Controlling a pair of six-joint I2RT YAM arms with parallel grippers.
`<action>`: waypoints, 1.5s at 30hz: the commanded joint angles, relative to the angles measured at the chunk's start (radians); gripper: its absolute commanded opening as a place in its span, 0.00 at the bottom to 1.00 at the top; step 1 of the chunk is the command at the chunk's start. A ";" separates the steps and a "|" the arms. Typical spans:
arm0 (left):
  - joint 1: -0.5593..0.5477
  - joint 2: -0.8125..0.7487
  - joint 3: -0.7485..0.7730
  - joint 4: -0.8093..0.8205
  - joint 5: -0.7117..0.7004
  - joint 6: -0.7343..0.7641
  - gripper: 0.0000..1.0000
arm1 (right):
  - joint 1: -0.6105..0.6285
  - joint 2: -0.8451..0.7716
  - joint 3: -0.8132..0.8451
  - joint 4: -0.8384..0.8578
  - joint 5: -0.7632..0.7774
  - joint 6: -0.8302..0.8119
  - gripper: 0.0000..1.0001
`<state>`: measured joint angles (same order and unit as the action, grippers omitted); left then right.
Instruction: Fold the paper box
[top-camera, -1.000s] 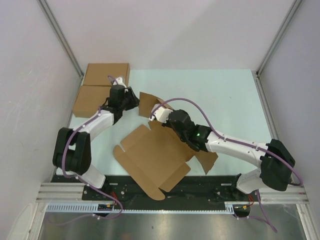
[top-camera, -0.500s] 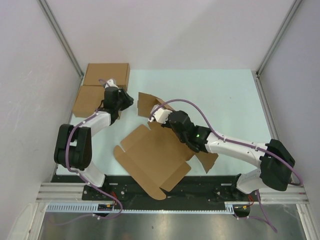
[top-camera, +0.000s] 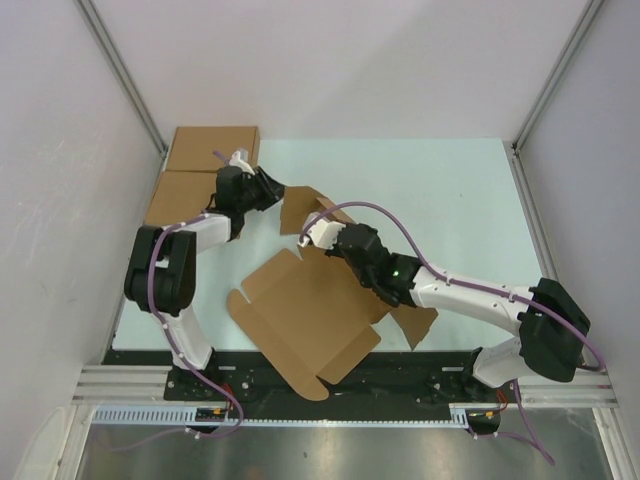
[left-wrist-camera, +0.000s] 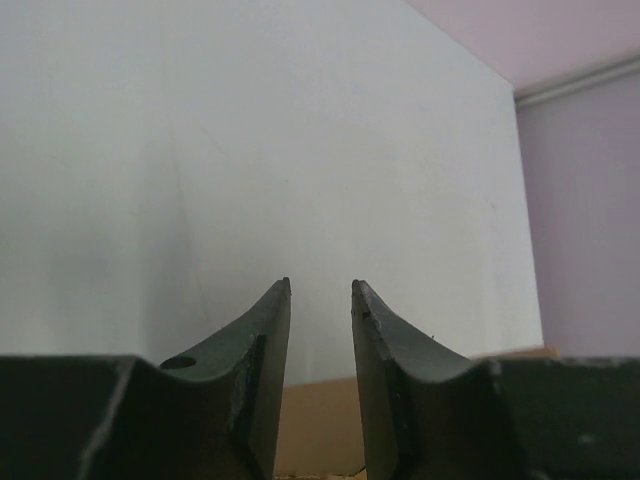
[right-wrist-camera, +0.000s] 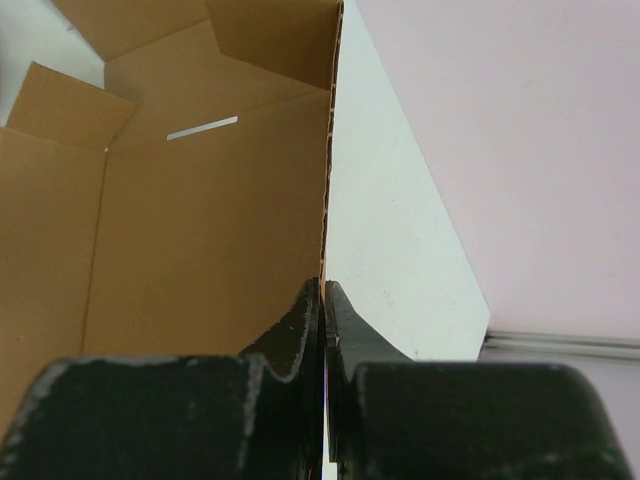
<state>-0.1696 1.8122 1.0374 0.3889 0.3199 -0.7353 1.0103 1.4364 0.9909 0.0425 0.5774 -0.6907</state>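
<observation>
The paper box (top-camera: 310, 315) is a brown die-cut sheet lying mid-table, with its far panel and flaps (top-camera: 300, 208) lifted upright. My right gripper (top-camera: 320, 232) is shut on the edge of that lifted panel. In the right wrist view the jaws (right-wrist-camera: 323, 292) pinch the cardboard's edge, and the brown panel (right-wrist-camera: 200, 220) fills the left side. My left gripper (top-camera: 273, 189) is open just left of the lifted flap. In the left wrist view its fingers (left-wrist-camera: 320, 292) stand apart with nothing between the tips, and a strip of cardboard (left-wrist-camera: 318, 425) shows low behind them.
Two flat brown made-up boxes (top-camera: 213, 148) (top-camera: 180, 198) lie at the back left corner, right behind the left arm. Grey walls close in on both sides. The right arm (top-camera: 470, 295) stretches across the sheet's right flap (top-camera: 415, 322).
My left gripper drew back to the left, then swung right and forward up to the lifted flap. My right gripper has kept its hold, hardly moving.
</observation>
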 joint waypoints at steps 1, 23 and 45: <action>-0.044 -0.013 -0.039 0.143 0.212 -0.059 0.36 | 0.019 0.004 -0.009 0.054 0.009 -0.041 0.00; -0.093 -0.149 -0.318 0.499 0.200 -0.249 0.37 | 0.131 0.128 -0.043 0.311 0.274 -0.344 0.00; -0.136 0.160 0.025 0.558 0.179 -0.384 0.38 | -0.009 0.211 -0.035 0.659 0.374 -0.715 0.01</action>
<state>-0.2909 1.9335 1.0164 0.8940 0.4740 -1.0492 1.0195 1.6329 0.9443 0.6380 0.9207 -1.3857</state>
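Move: The paper box's left side wing has its middle about 5 cm to the right of the left hand, 4 cm back and 4 cm lower. The two spare cartons stand to that hand's left: the nearer some 19 cm off and 2 cm back, the farther some 16 cm off and 10 cm farther out. For the right hand, which already pinches the raised slotted panel's edge, the wing lies roughly 10 cm left, 4 cm ahead and 12 cm down; that panel's middle lies 7 cm back, 3 cm right and 10 cm down. Still pinching the raised panel's edge, the right hand eases about 2 cm left and slightly back and down, then carries the edge forward and up some 4 to 5 cm, rolling and tipping its fingers upward by over 30 degrees. The left hand swings back about 8 cm and to the right around the side wing, then pushes forward and up along its outer side, rolling about 20 degrees, its fingers staying part open. ##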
